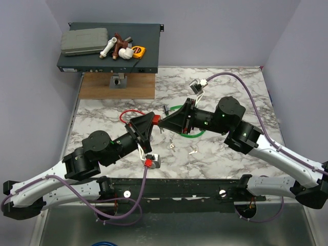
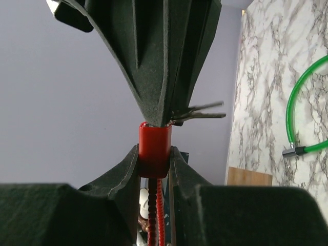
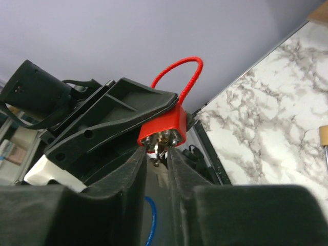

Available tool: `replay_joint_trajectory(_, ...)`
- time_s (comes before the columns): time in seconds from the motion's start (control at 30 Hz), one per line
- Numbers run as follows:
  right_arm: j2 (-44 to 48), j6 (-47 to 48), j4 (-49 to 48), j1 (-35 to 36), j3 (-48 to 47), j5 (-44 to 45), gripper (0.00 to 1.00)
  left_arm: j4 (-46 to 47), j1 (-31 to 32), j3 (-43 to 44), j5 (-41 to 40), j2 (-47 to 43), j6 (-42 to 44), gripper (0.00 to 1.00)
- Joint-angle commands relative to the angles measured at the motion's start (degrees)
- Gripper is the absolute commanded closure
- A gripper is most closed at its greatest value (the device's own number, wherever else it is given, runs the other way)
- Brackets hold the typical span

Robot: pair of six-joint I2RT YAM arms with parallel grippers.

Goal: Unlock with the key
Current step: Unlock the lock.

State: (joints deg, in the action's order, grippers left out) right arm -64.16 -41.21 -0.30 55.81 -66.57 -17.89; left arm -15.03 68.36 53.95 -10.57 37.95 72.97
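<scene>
A small red lock body (image 2: 154,143) with a red cable loop (image 3: 179,72) is held up off the marble table. My left gripper (image 2: 154,154) is shut on its sides. The key (image 3: 160,148), small and silvery, sticks out of the lock's metal end face (image 3: 165,137). My right gripper (image 3: 158,154) points straight at that face. Its jaws stand a little apart around the key, with a slim gap showing on either side. In the top view both grippers meet tip to tip near the table's middle, left gripper (image 1: 152,123), right gripper (image 1: 162,123). Thin silvery key blades (image 2: 205,110) jut out beside the right fingers (image 2: 164,61).
A green cable loop (image 1: 190,134) lies under the right arm. Two small loose metal pieces (image 1: 193,150) lie on the marble in front. At the back left, a dark box (image 1: 148,56) carries a grey case (image 1: 84,42), pipe fittings (image 1: 119,48) and a tape measure (image 1: 139,50). A wooden board (image 1: 138,87) lies before it.
</scene>
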Motion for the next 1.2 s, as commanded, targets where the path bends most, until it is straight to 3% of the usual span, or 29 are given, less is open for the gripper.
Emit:
replay_joint_trajectory(0.0,-0.04,1.60,6.50,0.86,-2.87,-4.39,0.68,4.70,1.63,2.38,6.05,1.51,-2.90,1.00)
replay_joint_trajectory(0.17,2.72,6.60,15.37,0.85,-7.57,-1.61,0.45,-0.37,1.43,5.48,5.34,2.03,-9.59,1.00)
replay_joint_trajectory(0.4,8.19,20.61,20.87,0.81,-10.45,-2.05,0.25,-14.50,-0.84,15.42,9.78,5.89,-26.36,1.00)
replay_joint_trajectory(0.6,10.14,33.08,21.45,0.86,-9.38,-4.93,0.21,-28.01,-3.19,25.87,19.29,11.45,-38.65,1.00)
replay_joint_trajectory(0.8,6.09,39.60,20.94,0.82,-11.18,-9.03,0.16,-36.85,-4.95,32.67,27.32,16.58,-44.05,1.00)
replay_joint_trajectory(1.17,5.25,42.72,17.57,0.84,-11.18,-13.14,0.16,-40.08,-8.92,37.36,34.40,20.10,-47.25,1.00)
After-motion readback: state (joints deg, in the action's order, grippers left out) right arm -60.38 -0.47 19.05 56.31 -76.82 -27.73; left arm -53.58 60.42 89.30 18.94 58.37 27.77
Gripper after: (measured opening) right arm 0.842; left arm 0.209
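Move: The key stands in the red lock between my hands, almost at my right hand point, about 1 cm to its left. The lock body is gripped by my left fingertips, 1 cm ahead of that hand and 1 cm to its right; the key is some 2 cm ahead and 3 cm to the right. Roughly 38 cm below my right hand, one loose key lies about 12 cm ahead and 4 cm right, another 10 cm ahead and 14 cm right. I spread my right fingers wide, leaving the key, and back that hand about 7 cm to the right, rising and drawing back, then bring it partway in again, lower, rolled some 35 degrees. My left hand keeps its pinch on the lock and carries it about 6 cm back and 3 cm right, first rising then sinking, while it turns over by more than 50 degrees and tips its fingers partly down. ##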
